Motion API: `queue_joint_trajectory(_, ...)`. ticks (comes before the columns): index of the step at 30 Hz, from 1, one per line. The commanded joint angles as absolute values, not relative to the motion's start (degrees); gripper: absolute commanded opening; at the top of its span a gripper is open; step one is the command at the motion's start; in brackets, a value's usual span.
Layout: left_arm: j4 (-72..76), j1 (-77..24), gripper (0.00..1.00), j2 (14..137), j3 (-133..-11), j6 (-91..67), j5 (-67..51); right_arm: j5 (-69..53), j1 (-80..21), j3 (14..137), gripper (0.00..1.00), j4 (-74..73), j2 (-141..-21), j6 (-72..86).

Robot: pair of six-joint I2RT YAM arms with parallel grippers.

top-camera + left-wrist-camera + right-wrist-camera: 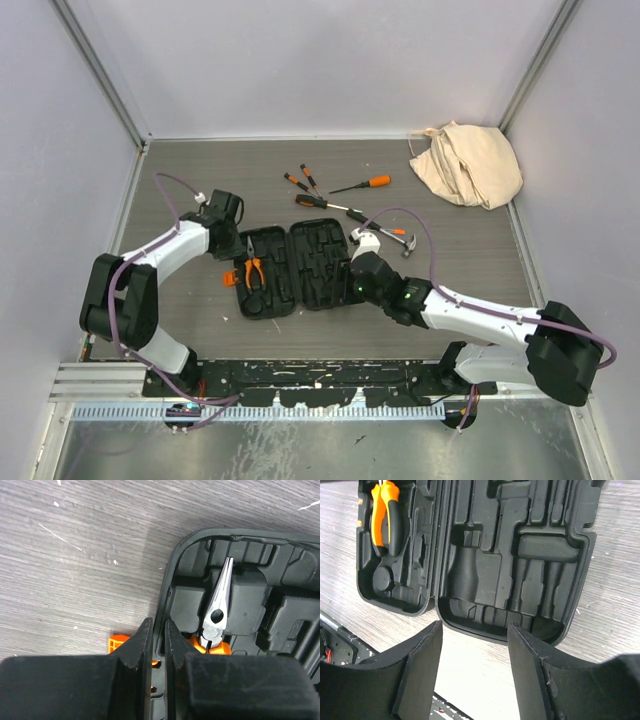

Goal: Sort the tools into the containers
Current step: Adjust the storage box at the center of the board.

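The black tool case (292, 268) lies open and flat in the middle of the table, its moulded slots facing up. Orange-handled pliers (254, 272) sit in a slot of the left half (220, 607). My left gripper (232, 252) (159, 625) is at the case's left wall, shut on the rim (165, 587), beside the small orange latch (118, 643). My right gripper (357, 268) (475, 627) is open with nothing between its fingers, over bare table just off the edge of the empty right half (520, 565). Loose screwdrivers (362, 184) (322, 203) and a hammer (388, 236) lie beyond the case.
A beige cloth bag (467, 163) sits in the far right corner. Two small screwdrivers (303, 180) lie behind the case. Grey walls enclose the table on three sides. A black rail (320, 380) runs along the near edge between the arm bases.
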State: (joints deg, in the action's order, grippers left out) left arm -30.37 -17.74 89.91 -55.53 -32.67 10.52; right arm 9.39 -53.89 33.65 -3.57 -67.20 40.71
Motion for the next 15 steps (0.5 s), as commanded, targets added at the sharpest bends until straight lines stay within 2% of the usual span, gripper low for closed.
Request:
queue_joint_trajectory(1,-30.74,-18.42,0.01,87.4,-52.47,-39.36,6.44,14.29,-53.69,34.28,0.6,-3.58,-64.45,40.46)
queue_joint_trajectory(15,-30.31,-28.93,0.02,83.54,-50.34,-44.3,5.98,17.67,-53.7,34.6,0.64,-4.01,-61.02,39.59)
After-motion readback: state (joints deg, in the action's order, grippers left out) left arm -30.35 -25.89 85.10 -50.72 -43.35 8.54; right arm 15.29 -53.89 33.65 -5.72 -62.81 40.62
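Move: The open storage box has its middle about 12 cm to the right of the left hand and 3 cm back; the left fingers are already on its left rim, near the far corner. The pliers lie in its left tray, some 4 cm right and 3 cm back of that hand, and the orange latch 5 cm back and 2 cm left. From the right hand, the box's middle is roughly 11 cm left, 4 cm forward and 6 cm below. The storage box's left rim stays pinched in the nearly shut left fingers, which drag it level over the board, about 5 cm to the right and some 4 cm back, the rightward part growing along the way; the left wrist rolls only slightly. The right hand eases up, right and a little forward by 2 to 3 cm over the box's near right part, fingers staying open. ##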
